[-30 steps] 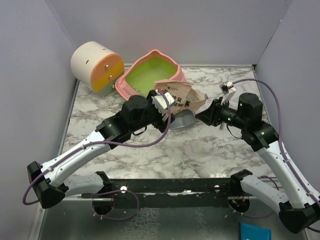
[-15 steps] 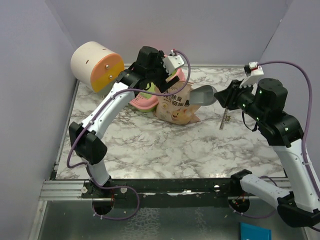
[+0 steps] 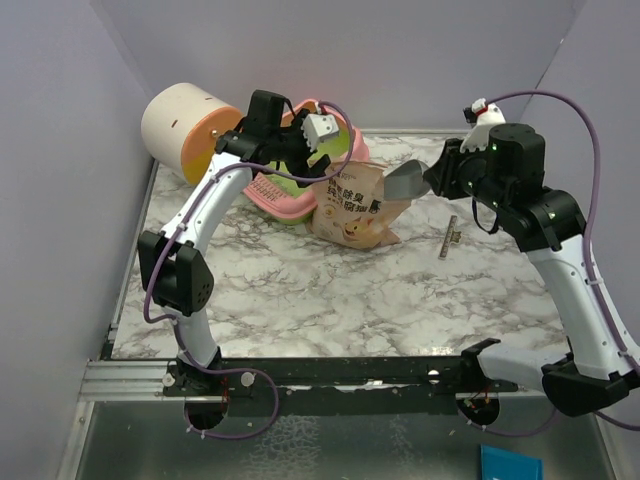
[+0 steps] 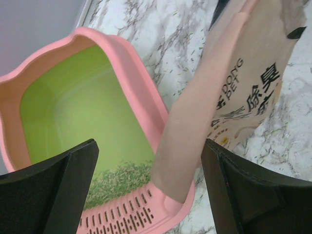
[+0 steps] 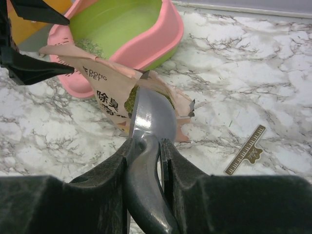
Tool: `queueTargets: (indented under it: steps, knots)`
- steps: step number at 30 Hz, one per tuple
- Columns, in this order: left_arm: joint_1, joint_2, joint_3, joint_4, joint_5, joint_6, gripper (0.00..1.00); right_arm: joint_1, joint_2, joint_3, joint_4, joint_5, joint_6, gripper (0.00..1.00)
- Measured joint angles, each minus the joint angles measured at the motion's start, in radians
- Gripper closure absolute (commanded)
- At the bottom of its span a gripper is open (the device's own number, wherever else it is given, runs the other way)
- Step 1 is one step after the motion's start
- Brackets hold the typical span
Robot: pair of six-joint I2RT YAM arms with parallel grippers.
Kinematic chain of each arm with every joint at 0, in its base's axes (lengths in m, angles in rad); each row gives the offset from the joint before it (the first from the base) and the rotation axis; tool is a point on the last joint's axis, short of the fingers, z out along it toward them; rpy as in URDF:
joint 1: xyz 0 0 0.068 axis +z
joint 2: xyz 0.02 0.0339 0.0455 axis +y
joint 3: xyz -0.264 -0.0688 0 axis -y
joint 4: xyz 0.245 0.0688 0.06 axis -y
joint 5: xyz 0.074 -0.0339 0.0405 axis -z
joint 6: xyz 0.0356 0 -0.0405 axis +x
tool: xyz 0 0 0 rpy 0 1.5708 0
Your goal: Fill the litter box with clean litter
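Observation:
The pink litter box point(image 3: 283, 195) point(image 4: 142, 95) point(image 5: 171, 35) sits at the back, lime-green inside. A patch of clean litter point(image 4: 121, 179) point(image 5: 90, 48) lies against its slotted lip. My left gripper point(image 3: 298, 160) point(image 4: 151, 191) hangs open above that lip, and the top flap of the tan bag point(image 3: 355, 208) point(image 4: 234, 97) point(image 5: 108, 88) reaches between its fingers. My right gripper point(image 3: 436, 180) point(image 5: 146, 144) is shut on the handle of a grey metal scoop point(image 3: 405, 181) point(image 5: 154, 117). The scoop's bowl is at the bag's torn mouth, where more litter shows.
A cream-and-orange cylinder point(image 3: 190, 130) lies at the back left, beside the litter box. A thin gold strip point(image 3: 452, 238) point(image 5: 246, 150) lies on the marble to the right of the bag. Grey walls close in the back and both sides.
My left arm has swung from the table's middle to the back over the litter box and its gripper is still open. The bag now stands by the box. My right arm has carried the scoop back and up.

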Motion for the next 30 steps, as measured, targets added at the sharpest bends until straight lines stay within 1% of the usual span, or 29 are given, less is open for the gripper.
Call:
queueTargets:
  steps: [4,5,11,14,17,18,21,22,30]
  knots:
    - [-0.008,0.000,-0.026,0.024,0.059,0.002,0.17,0.000,0.044,0.022,-0.002,0.013,-0.018,0.99]
    - [-0.009,0.000,-0.035,0.030,0.075,0.002,0.20,0.000,0.057,0.022,-0.002,0.017,-0.022,0.99]
    - [-0.011,0.000,-0.075,0.048,0.135,-0.009,0.41,0.000,0.132,0.022,0.007,0.027,-0.039,0.99]
    - [-0.011,0.000,-0.097,0.087,0.152,-0.027,0.52,0.000,0.161,0.022,0.032,0.027,-0.039,0.99]
    - [-0.011,0.000,-0.130,0.125,0.161,-0.050,0.65,0.000,0.191,0.025,0.055,0.026,-0.039,0.99]
    - [-0.011,0.000,-0.147,0.139,0.164,-0.061,0.71,0.000,0.202,0.028,0.059,0.026,-0.039,0.99]
    - [-0.011,-0.002,-0.187,0.174,0.169,-0.082,0.97,0.000,0.226,0.039,0.061,0.026,-0.039,0.99]
    - [-0.011,-0.006,-0.200,0.185,0.170,-0.087,1.00,0.000,0.230,0.042,0.061,0.026,-0.039,0.99]
    - [-0.009,-0.088,-0.325,0.283,0.169,-0.130,1.00,0.000,0.237,0.091,0.056,0.024,-0.039,0.99]
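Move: The left corner of the litter bag's upright rim is just off the open left fingertips, about 3 cm right, 2 cm back and 4 cm below. The litter box's middle lies some 15 cm ahead of that hand, 3 cm left and 20 cm lower. The right hand, already holding the scoop, has the bag's mouth about 13 cm ahead, 8 cm left and 13 cm below; a ruler-like bar lies on the table about 13 cm ahead and 9 cm right of that hand. Bring the left gripper right, back and down, about 5 cm in all, onto the near left corner of the bag's rim, closing from nearly wide open until it pinches the paper; then ease back slightly with the rim held. Meanwhile keep the right grip on the scoop, send it forward about 6 cm, slightly left and some 5 cm down to the bag's mouth, then lift it 1 to 2 cm. ##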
